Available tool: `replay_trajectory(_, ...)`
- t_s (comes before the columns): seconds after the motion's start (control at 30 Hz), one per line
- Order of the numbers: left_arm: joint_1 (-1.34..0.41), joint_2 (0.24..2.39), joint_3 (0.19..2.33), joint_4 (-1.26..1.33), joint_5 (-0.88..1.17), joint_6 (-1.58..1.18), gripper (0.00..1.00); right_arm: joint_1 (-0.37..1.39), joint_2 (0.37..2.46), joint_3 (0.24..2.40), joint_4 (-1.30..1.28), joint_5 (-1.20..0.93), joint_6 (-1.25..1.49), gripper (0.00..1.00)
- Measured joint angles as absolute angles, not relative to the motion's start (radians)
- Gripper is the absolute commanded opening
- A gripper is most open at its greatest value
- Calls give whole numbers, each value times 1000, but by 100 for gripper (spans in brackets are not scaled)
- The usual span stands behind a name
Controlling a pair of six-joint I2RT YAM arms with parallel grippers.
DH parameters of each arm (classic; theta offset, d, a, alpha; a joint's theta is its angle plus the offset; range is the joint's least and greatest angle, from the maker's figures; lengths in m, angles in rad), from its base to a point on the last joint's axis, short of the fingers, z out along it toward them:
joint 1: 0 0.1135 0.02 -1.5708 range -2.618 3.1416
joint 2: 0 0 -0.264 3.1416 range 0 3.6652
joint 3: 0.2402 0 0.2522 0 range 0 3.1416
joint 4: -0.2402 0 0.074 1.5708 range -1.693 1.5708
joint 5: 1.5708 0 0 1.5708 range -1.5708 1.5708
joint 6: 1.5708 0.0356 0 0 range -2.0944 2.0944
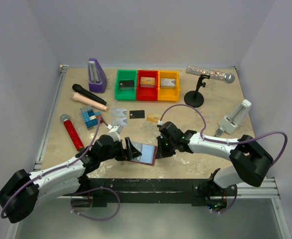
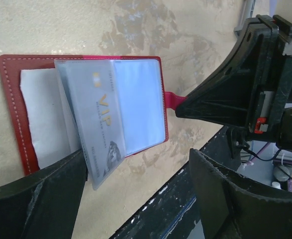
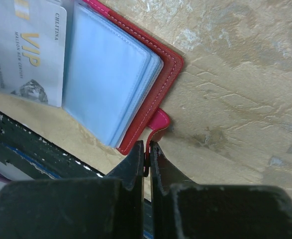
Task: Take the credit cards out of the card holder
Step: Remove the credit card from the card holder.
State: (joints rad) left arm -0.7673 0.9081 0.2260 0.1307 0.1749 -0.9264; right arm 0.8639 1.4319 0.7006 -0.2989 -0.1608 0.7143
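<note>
The dark red card holder (image 1: 146,154) lies open near the table's front edge, its pale blue sleeves (image 2: 138,104) facing up. A silvery VIP credit card (image 2: 100,134) sticks partly out of a sleeve toward the front edge; the right wrist view shows this card (image 3: 29,52) too. My left gripper (image 2: 136,196) is open, and the card's free end lies just inside its left finger (image 2: 46,199). My right gripper (image 3: 146,149) is shut on the holder's small red tab (image 3: 159,122). Two silvery cards (image 1: 119,116), a black card (image 1: 137,114) and a gold-tan card (image 1: 153,118) lie loose on the table.
Green (image 1: 125,84), red (image 1: 146,83) and yellow (image 1: 168,82) trays stand at the back, each with a card. A purple metronome (image 1: 96,74), microphones (image 1: 72,132), a tiled block (image 1: 88,117), a mic stand (image 1: 194,97) and a white device (image 1: 235,117) surround the middle. A black rail (image 1: 150,186) runs along the front.
</note>
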Motion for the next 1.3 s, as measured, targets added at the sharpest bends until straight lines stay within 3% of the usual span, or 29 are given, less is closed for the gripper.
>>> replay_trajectory(0.37,-782,896,226,123,173,-923,86,864,1432,701,-303,-159,714,0)
replay_trajectory(0.73,-782,723,260,-199,-68,-934,84,864,1425,702,-384,-108,687,0)
replay_trajectory(1.03,-782,694,261,-268,-131,-934,78,864,1426,761,-489,-40,594,0)
replay_trajectory(1.1,-782,694,263,-266,-128,-931,74,864,1426,776,-508,-28,577,12)
replay_trajectory(1.17,-782,694,267,-255,-120,-928,68,864,1426,786,-522,-14,566,34)
replay_trajectory(1.3,-782,694,278,-226,-93,-913,52,864,1422,793,-567,26,557,51)
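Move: The VIP card in its lifted sleeve is right at my left hand, about 2 cm ahead, 1 cm to the right and some 2 cm down; the bare blue page lies beyond it, roughly 7 cm to the right and 1 cm ahead of my left hand. The red strap is about 12 cm to that hand's right, already pinched between my right fingers. From my right hand the VIP card is some 12 cm left and 2 cm ahead. I back my left hand out from under the lifted sleeve, about 6 cm to the left off the holder, sinking a little and rolling its left side up. Then I ease it right and up about 1 cm, fingers partly closing. Meanwhile my right hand drags the strap some 4 cm to the right, tilting with the pull, then opens and lets go of the strap. ##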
